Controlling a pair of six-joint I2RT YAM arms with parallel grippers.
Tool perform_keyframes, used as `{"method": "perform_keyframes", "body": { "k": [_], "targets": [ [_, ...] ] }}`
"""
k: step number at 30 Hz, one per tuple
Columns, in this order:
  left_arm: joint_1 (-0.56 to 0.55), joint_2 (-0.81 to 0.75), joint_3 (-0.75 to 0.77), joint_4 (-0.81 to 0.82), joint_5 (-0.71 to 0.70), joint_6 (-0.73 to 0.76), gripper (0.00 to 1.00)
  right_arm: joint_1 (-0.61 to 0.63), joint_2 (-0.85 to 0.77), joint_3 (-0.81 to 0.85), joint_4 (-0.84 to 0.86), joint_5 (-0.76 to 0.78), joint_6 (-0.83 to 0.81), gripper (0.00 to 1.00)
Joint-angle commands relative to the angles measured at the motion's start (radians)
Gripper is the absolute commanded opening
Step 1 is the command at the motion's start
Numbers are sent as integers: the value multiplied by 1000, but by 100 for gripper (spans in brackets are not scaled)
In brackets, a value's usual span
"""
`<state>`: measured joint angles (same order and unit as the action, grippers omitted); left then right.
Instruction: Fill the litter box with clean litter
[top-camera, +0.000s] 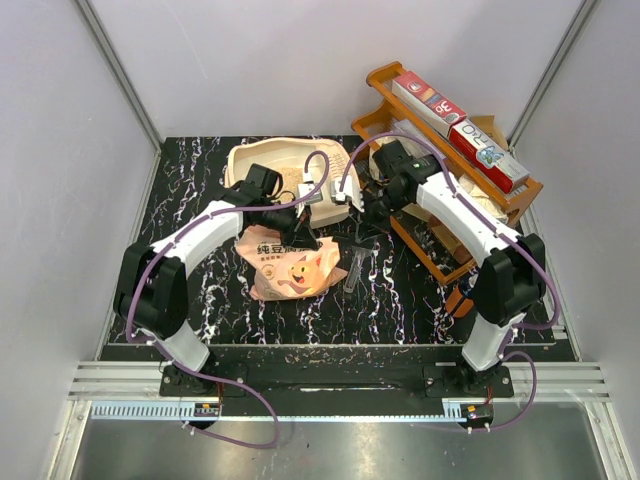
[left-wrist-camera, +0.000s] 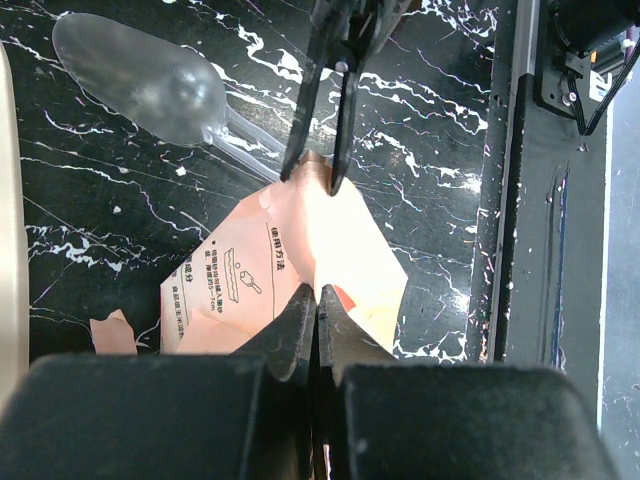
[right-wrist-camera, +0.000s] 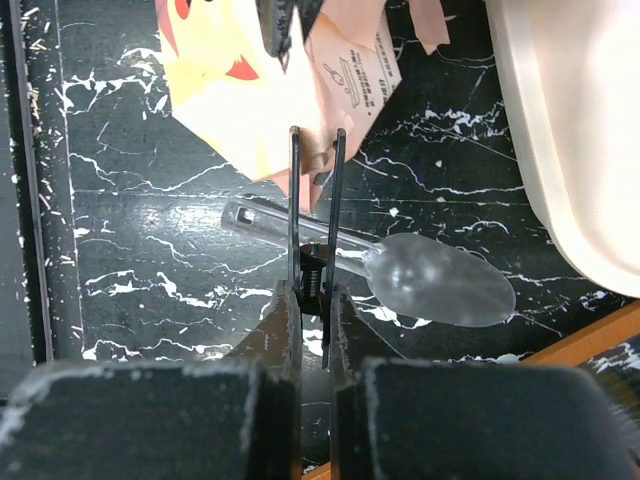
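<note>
The cream litter box (top-camera: 262, 160) stands at the back centre; its wall also shows in the right wrist view (right-wrist-camera: 560, 120). Tan litter shows in the box in the top view. A pink-orange printed bag (top-camera: 290, 268) lies in front of the box. My left gripper (left-wrist-camera: 318, 292) is shut on the bag's (left-wrist-camera: 330, 240) edge. My right gripper (right-wrist-camera: 316, 292) is shut on black spring scissors (right-wrist-camera: 316, 200). Their thin blades (left-wrist-camera: 318, 150) stand slightly apart astride the bag's top corner. A clear plastic scoop (right-wrist-camera: 440, 282) lies on the table under the scissors.
A brown wooden rack (top-camera: 395, 80) with long red-and-white boxes (top-camera: 455, 125) stands at the back right, close behind my right arm. The black marbled table (top-camera: 400, 300) extends toward the near edge. Torn pink scraps (left-wrist-camera: 108, 330) lie beside the bag.
</note>
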<state>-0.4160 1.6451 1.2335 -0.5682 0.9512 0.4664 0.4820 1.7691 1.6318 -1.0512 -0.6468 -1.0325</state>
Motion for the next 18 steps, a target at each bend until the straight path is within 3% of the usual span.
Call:
{"method": "perform_keyframes", "body": {
  "k": [1,2,5,8,14,18],
  "targets": [
    [-12,-54,3,51,37,-8,0,30,19,60,-41,-13,-35,0],
    [-10,-54,4,53,29,-15,1,41,24,65,-65,-14,-44,0],
    [-10,-60,3,65,5,-44,22,55,30,68,-93,-17,-64,0],
    [-4,-93,-14,59,-23,-37,33,75,32,72,-119,-5,-83,0],
    [55,-205,-103,-28,-63,40,36,102,26,80,-121,29,-97,0],
    [187,-272,-170,-74,-58,63,37,119,29,103,-122,48,-97,0]
  ]
}}
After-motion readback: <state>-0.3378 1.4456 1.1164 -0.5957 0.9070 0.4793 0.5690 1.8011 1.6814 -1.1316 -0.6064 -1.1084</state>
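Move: The folded mouth of the litter bag has its free end about 5 cm to the right hand's left, 1 cm back and 3 cm below; that hand already holds the black clip open around it. The litter scoop lies nearly under the right hand, 11 cm down and 1 cm ahead and left; the litter box is some 15 cm left, 12 cm ahead and 8 cm down. From the left hand, pinching the fold, the bag's end is about 5 cm right, level fore and aft and 2 cm lower. The bag's folded mouth is let go by the left fingers, which open to roughly a third, then lift about 2 cm and draw off about 4 cm to the left along the fold. Meanwhile the right hand, still squeezing the clip open, eases about 2 cm back and 2 cm left and turns a few degrees counter-clockwise, taking the jaws farther over the fold's end. ##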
